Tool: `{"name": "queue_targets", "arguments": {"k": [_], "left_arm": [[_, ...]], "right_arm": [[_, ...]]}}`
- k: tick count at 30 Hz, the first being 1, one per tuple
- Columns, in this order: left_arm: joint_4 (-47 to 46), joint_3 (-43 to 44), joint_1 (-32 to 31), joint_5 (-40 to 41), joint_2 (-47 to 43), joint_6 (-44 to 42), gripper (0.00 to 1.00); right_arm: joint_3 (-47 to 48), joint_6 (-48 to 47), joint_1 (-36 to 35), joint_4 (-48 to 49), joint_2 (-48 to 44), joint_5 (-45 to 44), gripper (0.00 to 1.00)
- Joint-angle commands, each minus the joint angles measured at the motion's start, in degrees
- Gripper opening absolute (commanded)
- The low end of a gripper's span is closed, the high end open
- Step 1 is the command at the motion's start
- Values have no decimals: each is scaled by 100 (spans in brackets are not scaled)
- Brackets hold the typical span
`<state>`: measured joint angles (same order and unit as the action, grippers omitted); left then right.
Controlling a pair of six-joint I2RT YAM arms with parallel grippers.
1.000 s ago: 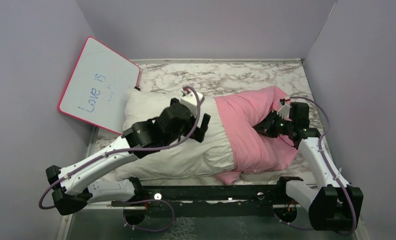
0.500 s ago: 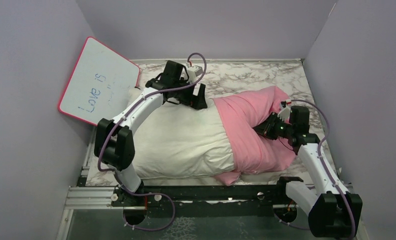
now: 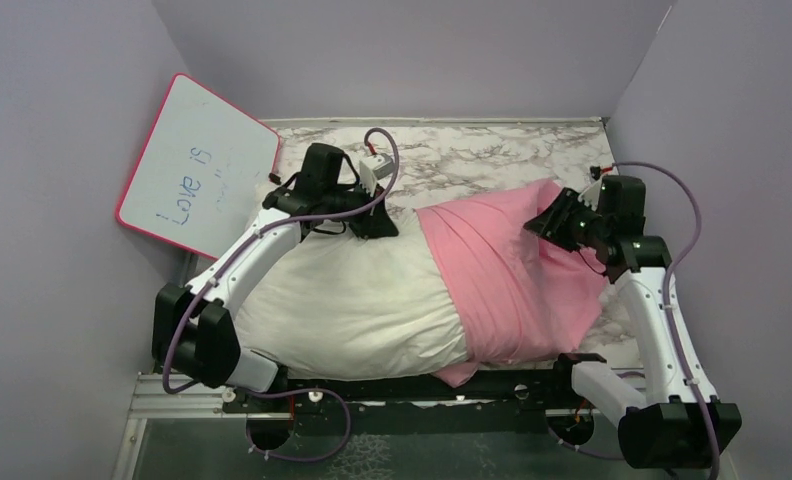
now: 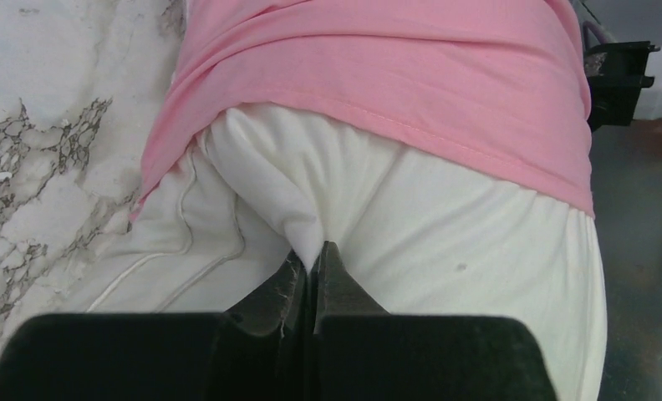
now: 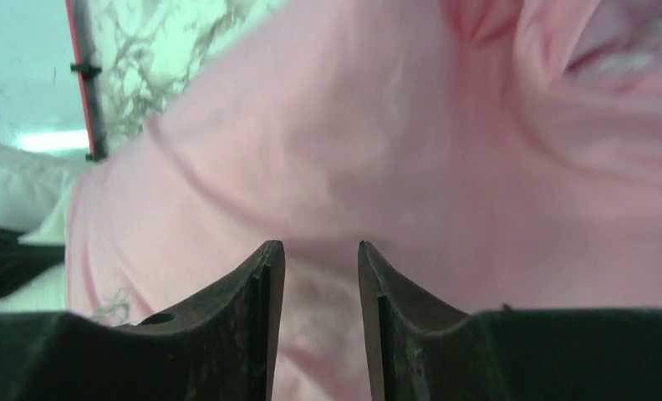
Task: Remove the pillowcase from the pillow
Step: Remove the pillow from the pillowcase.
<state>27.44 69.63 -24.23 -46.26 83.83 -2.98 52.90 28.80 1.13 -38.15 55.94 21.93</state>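
Note:
The white pillow [image 3: 352, 300] lies across the table, its right half inside the pink pillowcase [image 3: 502, 280]. My left gripper [image 3: 376, 222] sits at the pillow's far edge, just left of the pillowcase's hem. In the left wrist view that gripper [image 4: 318, 251] is shut on a pinched peak of the pillow [image 4: 445, 225], with the pillowcase [image 4: 378, 67] beyond it. My right gripper [image 3: 539, 226] hovers over the pillowcase's far right end. Its jaws [image 5: 319, 251] stand apart, and only blurred pink pillowcase [image 5: 378, 142] shows behind the gap.
A pink-framed whiteboard [image 3: 197, 165] leans against the left wall beside the pillow's far left corner. Marble tabletop [image 3: 472, 155] shows behind the pillow. Grey walls close in on the left, back and right. A black rail [image 3: 412, 385] runs along the near edge.
My left gripper came down onto the pillow's far edge and shut on its fabric. My right gripper rose toward the far right and opened. The pillowcase now lies flatter and wider.

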Motion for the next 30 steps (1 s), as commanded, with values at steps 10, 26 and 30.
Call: {"name": "queue_targets", "arguments": {"k": [10, 26, 30], "left_arm": [[588, -985, -126, 230, -1566, 595, 0], [505, -1239, -126, 117, -1850, 830, 0], [483, -1264, -126, 123, -1874, 878, 0]], "right_arm": [[1703, 397, -15, -478, 1271, -1492, 85], [1120, 1956, -10, 389, 1900, -1148, 89], [1099, 2300, -8, 369, 2004, -1422, 81]]}}
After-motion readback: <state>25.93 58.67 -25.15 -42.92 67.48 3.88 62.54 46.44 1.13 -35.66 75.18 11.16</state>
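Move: The left hand holds a pinch of the white pillow near its far edge; the pillow's exposed middle lies about 13 cm back, 11 cm to the left and 8 cm below. The middle of the pillowcase's hem is some 10 cm back and 10 cm right of that hand, 8 cm lower. From the empty right hand, the far corner of the pillowcase is roughly 8 cm ahead, 3 cm right and 5 cm below; the pillowcase's middle sits about 8 cm back, 5 cm left, 9 cm below. Keeping its pinch on the white fabric, the left hand draws the pillow back towards the bases about 5 cm and slightly left and up, then holds. The right hand opens wide, arcs forward and up and comes down about 8 cm from its peak, over a fold at the pillowcase's far corner, some 7 cm farther out, turning about 20 degrees clockwise and tipping down; contact can't be seen clearly. ##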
